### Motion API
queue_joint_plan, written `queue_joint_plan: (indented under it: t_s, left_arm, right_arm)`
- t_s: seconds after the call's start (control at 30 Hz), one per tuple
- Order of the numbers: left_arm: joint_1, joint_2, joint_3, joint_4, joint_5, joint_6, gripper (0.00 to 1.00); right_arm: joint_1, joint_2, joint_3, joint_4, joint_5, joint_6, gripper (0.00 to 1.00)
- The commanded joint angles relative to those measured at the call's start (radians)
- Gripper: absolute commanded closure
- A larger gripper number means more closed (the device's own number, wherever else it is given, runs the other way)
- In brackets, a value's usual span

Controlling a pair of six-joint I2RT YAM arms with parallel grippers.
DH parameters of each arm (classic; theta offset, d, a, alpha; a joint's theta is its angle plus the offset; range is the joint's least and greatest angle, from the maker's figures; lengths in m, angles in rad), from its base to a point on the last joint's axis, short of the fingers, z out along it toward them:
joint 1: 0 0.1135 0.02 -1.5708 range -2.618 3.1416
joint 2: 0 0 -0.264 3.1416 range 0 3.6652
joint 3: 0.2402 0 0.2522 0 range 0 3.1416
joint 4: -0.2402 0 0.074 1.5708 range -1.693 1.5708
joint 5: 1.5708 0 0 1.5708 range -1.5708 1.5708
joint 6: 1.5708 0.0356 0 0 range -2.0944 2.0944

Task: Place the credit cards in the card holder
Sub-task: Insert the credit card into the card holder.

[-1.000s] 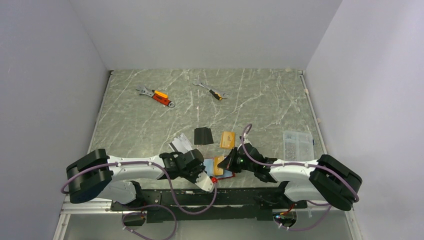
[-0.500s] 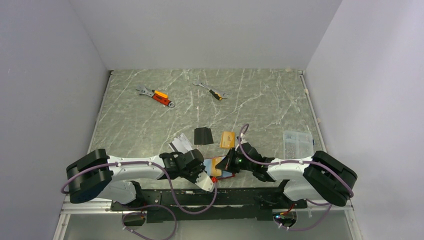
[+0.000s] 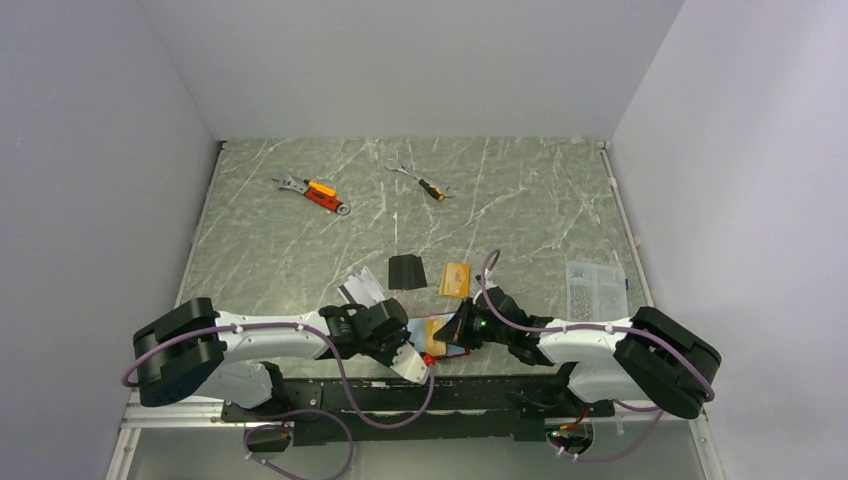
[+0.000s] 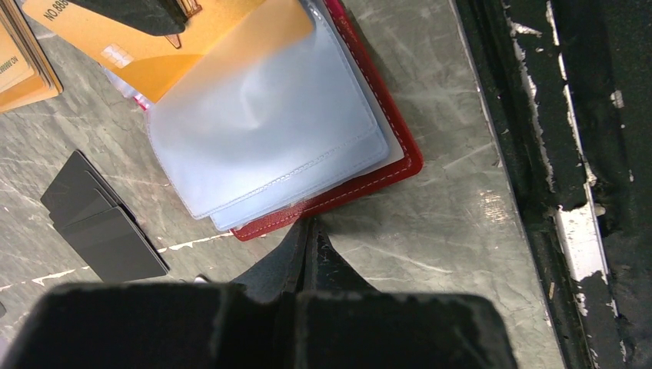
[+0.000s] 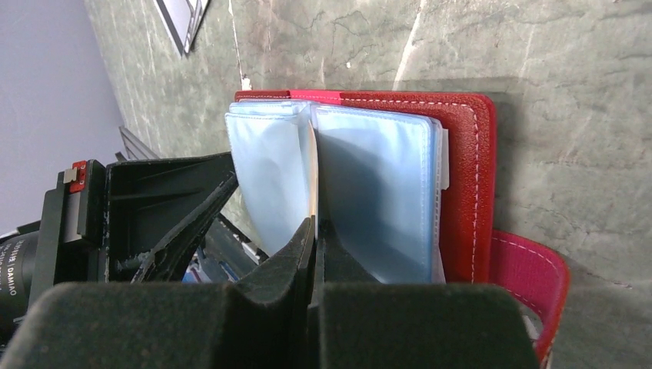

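Observation:
The card holder [image 4: 380,173] lies open at the table's near edge, red cover down, pale blue pockets [image 5: 384,192] up, snap tab [image 5: 530,277] to one side. My right gripper [image 5: 315,227] is shut on an orange credit card [image 4: 184,46], which sits partly inside a pocket and shows edge-on in the right wrist view. My left gripper [image 4: 307,227] is shut, its tips touching the holder's red edge. From above, both grippers meet at the holder [image 3: 447,352]. More orange cards [image 3: 455,278], black cards [image 3: 405,270] and silver cards [image 3: 362,292] lie just beyond.
Two wrenches [image 3: 312,192] [image 3: 425,183] lie at the far side. A clear plastic box [image 3: 595,288] sits at the right. A black metal rail [image 4: 584,154] runs along the table's near edge, close to the holder.
Almost nothing differs. The right gripper with the orange card has shifted very slightly at the holder; the left arm has stayed put.

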Motion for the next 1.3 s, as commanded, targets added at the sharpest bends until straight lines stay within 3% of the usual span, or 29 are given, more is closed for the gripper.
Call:
queue_joint_plan:
  t_s: [0.0,0.57,0.8,0.97,1.1,1.27]
  left_arm:
    - [-0.008,0.035,-0.029,-0.053,0.021,-0.011,1.0]
    - [-0.006,0.036,0.003,-0.058,0.009,0.007,1.0]
    - [0.014,0.038,0.015,-0.065,0.009,0.021,1.0]
    - [0.03,0.02,0.007,-0.061,0.014,0.027,1.0]
    - [0.04,-0.007,0.002,-0.059,0.022,0.027,1.0]
    - [0.044,-0.028,-0.001,-0.051,0.023,0.031,1.0]
  right_arm:
    - [0.006,0.023,-0.033,-0.118,-0.024,-0.028,1.0]
    - [-0.014,0.173,0.045,-0.065,-0.138,-0.132,1.0]
    - [-0.02,0.127,0.088,-0.251,-0.106,-0.189,0.99]
    - [-0.02,0.06,0.097,-0.355,-0.069,-0.198,0.67]
    - [-0.019,0.02,0.123,-0.431,-0.035,-0.206,0.56]
    - [-0.018,0.028,0.198,-0.527,-0.008,-0.228,0.5]
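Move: The right fingers hold the orange card upright near the middle of the open card holder, its edge already in the clear sleeve of the left page. That sleeve's middle lies about 3 cm to their left and 2 cm below. The black cards lie about 15 cm ahead and 7 cm left, the orange card stack 14 cm ahead and 3 cm right. From the left hand, shut at the holder's left edge, the sleeve is about 4 cm to the right, level with it fore and aft. Still pinching the orange card, the right hand pushes it just under 2 cm left into the sleeve, turning about 10 degrees counter-clockwise. It pauses briefly, then opens its fingers roughly halfway, letting go while drawing about 2 cm right and a little back, with a brief dip and a slight roll. The left hand stays shut and low, drifting forward about 1 cm late on. ##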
